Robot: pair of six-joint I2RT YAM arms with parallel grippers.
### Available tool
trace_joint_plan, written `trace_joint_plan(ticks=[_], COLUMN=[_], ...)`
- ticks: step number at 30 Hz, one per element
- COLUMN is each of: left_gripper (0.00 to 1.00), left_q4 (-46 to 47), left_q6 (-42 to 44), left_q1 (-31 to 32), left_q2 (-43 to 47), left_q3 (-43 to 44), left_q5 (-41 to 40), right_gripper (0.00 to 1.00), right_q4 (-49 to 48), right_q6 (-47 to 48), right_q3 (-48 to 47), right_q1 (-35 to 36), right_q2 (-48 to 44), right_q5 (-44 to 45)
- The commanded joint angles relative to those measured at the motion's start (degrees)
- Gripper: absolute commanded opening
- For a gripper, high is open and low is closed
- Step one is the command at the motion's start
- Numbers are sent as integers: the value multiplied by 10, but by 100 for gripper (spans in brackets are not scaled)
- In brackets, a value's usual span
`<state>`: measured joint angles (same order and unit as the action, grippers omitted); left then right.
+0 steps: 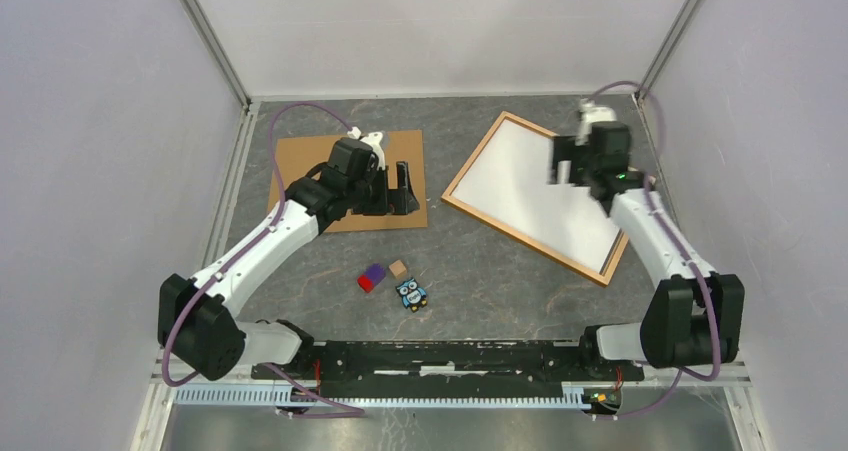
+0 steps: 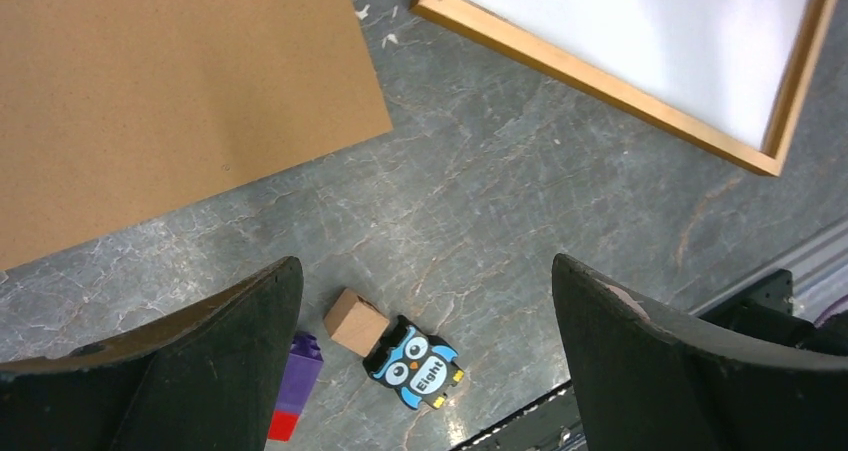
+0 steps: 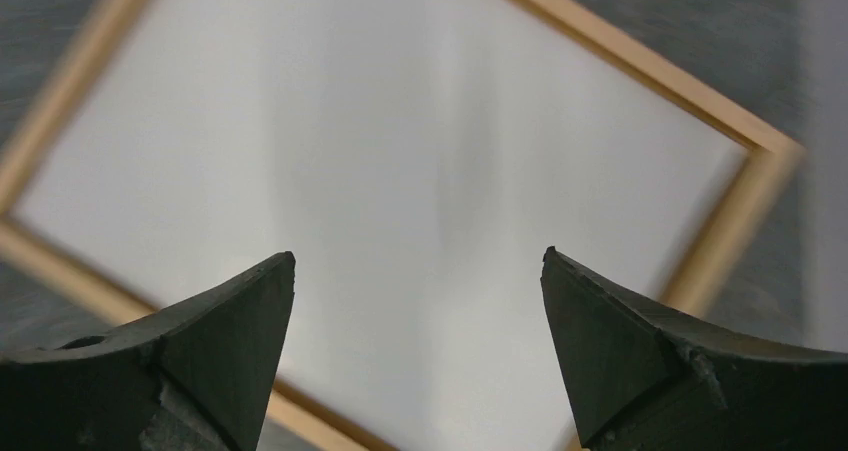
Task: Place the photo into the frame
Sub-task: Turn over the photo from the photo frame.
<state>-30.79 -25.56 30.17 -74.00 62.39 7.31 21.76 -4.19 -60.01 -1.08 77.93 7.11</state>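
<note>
The frame (image 1: 520, 233), thin light-orange wood, lies flat and turned at an angle on the right of the table. A white sheet fills it, the photo (image 1: 535, 186) with its white back up. My right gripper (image 1: 565, 171) hovers over the photo's far right part, open and holding nothing. The right wrist view shows the right gripper (image 3: 418, 254) wide apart above the white photo (image 3: 400, 121) and the frame (image 3: 640, 65). My left gripper (image 1: 400, 186) is open and empty over the cardboard. The left wrist view has the left gripper (image 2: 425, 261), the frame (image 2: 600, 83) and the photo (image 2: 650, 41).
A brown cardboard board (image 1: 300, 171) lies at the back left, seen also in the left wrist view (image 2: 150, 91). Near the front middle sit a purple-and-red block (image 1: 372, 277), a small wooden cube (image 1: 398, 268) and a blue owl piece (image 1: 411, 294). Walls close in both sides.
</note>
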Motion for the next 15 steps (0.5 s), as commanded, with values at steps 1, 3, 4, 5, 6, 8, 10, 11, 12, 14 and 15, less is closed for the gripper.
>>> trace_joint_plan(ticks=[1, 3, 4, 5, 6, 8, 10, 11, 12, 14, 15], left_gripper=[100, 100, 100, 100, 100, 100, 100, 100, 100, 100, 100], left_q4=[-1, -11, -18, -25, -27, -21, -6, 4, 20, 60, 73], left_q6=[34, 31, 24, 12, -1, -39, -99, -125, -159, -221, -246], left_q1=[-9, -12, -11, -11, -12, -16, -29, -38, -50, -81, -98], left_q2=[-36, -48, -52, -52, -49, -33, -8, 8, 24, 49, 54], left_q3=[13, 15, 14, 13, 11, -9, -43, -65, -87, -146, -168], left_q5=[-27, -45, -59, -70, -71, -71, -69, -58, -43, 1, 23], right_gripper=[98, 98, 98, 98, 98, 98, 98, 98, 98, 98, 98], right_q4=[-217, -286, -317, -336, -342, -347, -354, -362, -367, -360, -357], right_q6=[-79, -128, -145, -171, -189, -211, -217, -217, -214, -201, -192], right_q3=[73, 91, 97, 94, 86, 60, 42, 36, 28, -13, -32], right_q1=[141, 201, 222, 246, 263, 293, 312, 318, 321, 321, 320], right_q2=[-23, -5, 8, 31, 51, 104, 148, 163, 181, 220, 240], right_q5=[-138, -144, -154, -166, -180, -223, -233, -232, -232, -231, -220])
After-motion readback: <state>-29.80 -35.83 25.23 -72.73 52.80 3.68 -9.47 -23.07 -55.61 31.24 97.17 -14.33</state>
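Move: The brown board lies about 50 cm to the right hand's left, level with it fore and aft and some 14 cm below. The frame, with the photo already in it white side up, is about 9 cm left and 2 cm back. From the left hand the board's middle is about 5 cm ahead, 8 cm left and 16 cm down. The wooden cube is 12 cm back and 1 cm right of that hand, the purple-red block 14 cm back and 4 cm left. The brown board draws both empty, wide-open hands. The right sweeps fast across the filled frame, some 30 cm left towards the board's right edge, sinking late by about 6 cm, its wrist turning counter-clockwise with its left side rising. The left dips about 5 cm, then swings 4 cm left over the board's near right part, turning some 15 degrees counter-clockwise. ##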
